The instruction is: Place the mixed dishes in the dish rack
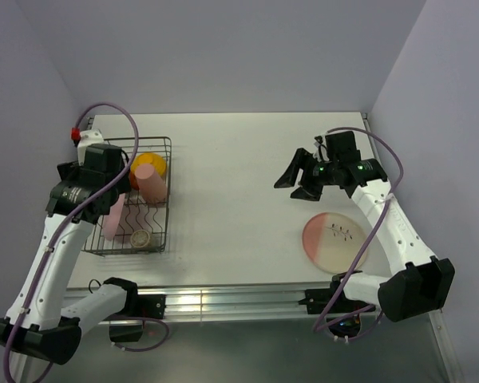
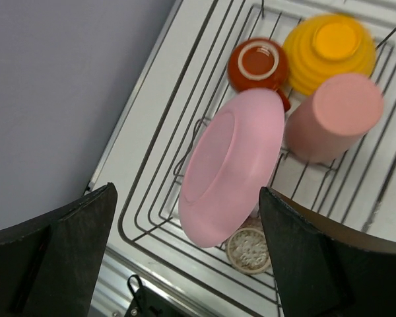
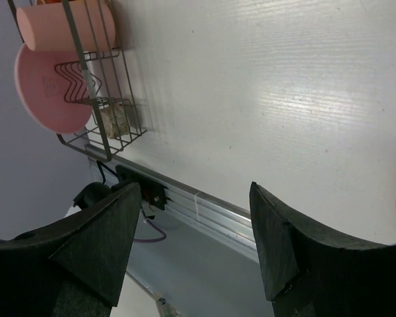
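The dish rack [image 1: 169,209] stands at the table's left. In it, the pink plate [image 2: 231,165] stands tilted on edge. Behind the plate are the dark red-brown cup [image 2: 257,63], the upturned orange-yellow bowl [image 2: 330,49] and the pink tumbler [image 2: 333,115]. The speckled beige cup [image 2: 249,249] lies at the rack's near end. My left gripper [image 2: 187,191] hovers open above the pink plate, clear of it. The pink-and-cream plate [image 1: 335,238] lies flat on the table at the right. My right gripper [image 1: 295,185] hangs open and empty above the table, up-left of that plate.
The purple left wall runs close beside the rack [image 2: 53,99]. An aluminium rail [image 1: 223,302] edges the table's near side. The right arm's cable [image 1: 383,152] loops behind its wrist. In the right wrist view the rack [image 3: 112,132] shows at upper left.
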### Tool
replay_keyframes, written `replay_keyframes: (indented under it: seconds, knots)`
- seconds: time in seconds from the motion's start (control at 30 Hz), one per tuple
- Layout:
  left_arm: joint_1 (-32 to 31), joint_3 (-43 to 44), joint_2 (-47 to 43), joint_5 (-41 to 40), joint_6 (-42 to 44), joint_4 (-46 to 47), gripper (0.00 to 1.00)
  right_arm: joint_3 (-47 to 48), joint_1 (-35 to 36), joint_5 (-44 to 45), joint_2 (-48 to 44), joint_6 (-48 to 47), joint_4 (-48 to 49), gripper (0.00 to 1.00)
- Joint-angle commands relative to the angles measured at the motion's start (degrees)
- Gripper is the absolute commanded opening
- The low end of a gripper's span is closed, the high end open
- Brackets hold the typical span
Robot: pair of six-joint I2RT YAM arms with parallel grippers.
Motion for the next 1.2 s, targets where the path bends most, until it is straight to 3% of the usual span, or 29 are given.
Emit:
replay_keyframes:
  seconds: [0.0, 0.13, 0.63, 1.17]
  knots:
    - [-0.6, -3.1, 0.7, 0.1, 1.3, 0.8, 0.94, -2.0, -1.7, -1.5, -2.7, 1.3, 0.1, 0.74]
    - [-0.6, -5.2, 4.2, 3.5, 1.9, 2.7, 0.94, -1.9, -1.9, -2.0, -3.2, 1.4, 0.5, 0.74]
    - [0.8, -8.3, 10.7, 3.3, 8.1, 7.3, 0.98, -3.5, -2.8, -4.1, -1.7, 0.0, 3.3, 0.74]
    - [5.2, -11.3, 8.3, -0.9, 10.3, 7.1, 0.99, -1.7, -1.6, -6.5, 1.9, -0.5, 4.1, 0.74]
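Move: The pink plate, standing tilted in the rack, is mostly below the open left hand: about 17 cm down, 5 cm ahead and 2 cm to its left. From the same hand, the orange mug is roughly 20 cm ahead and 1 cm right, the pink cup some 16 cm ahead and 8 cm right, and the small ramekin about 1 cm ahead and 6 cm right, lower down. From the right hand, the plate lies about 50 cm left and 4 cm ahead. The pink plate is closed in on from above: the left hand sinks about 9 cm towards it, quickly at first and easing a little forward, then slower as it drifts some 3 cm left and slightly back. The wrist tips about 20 degrees more downward, and the fingers stay wide open with their tips coming close to the plate's upper part; contact can't be seen. ##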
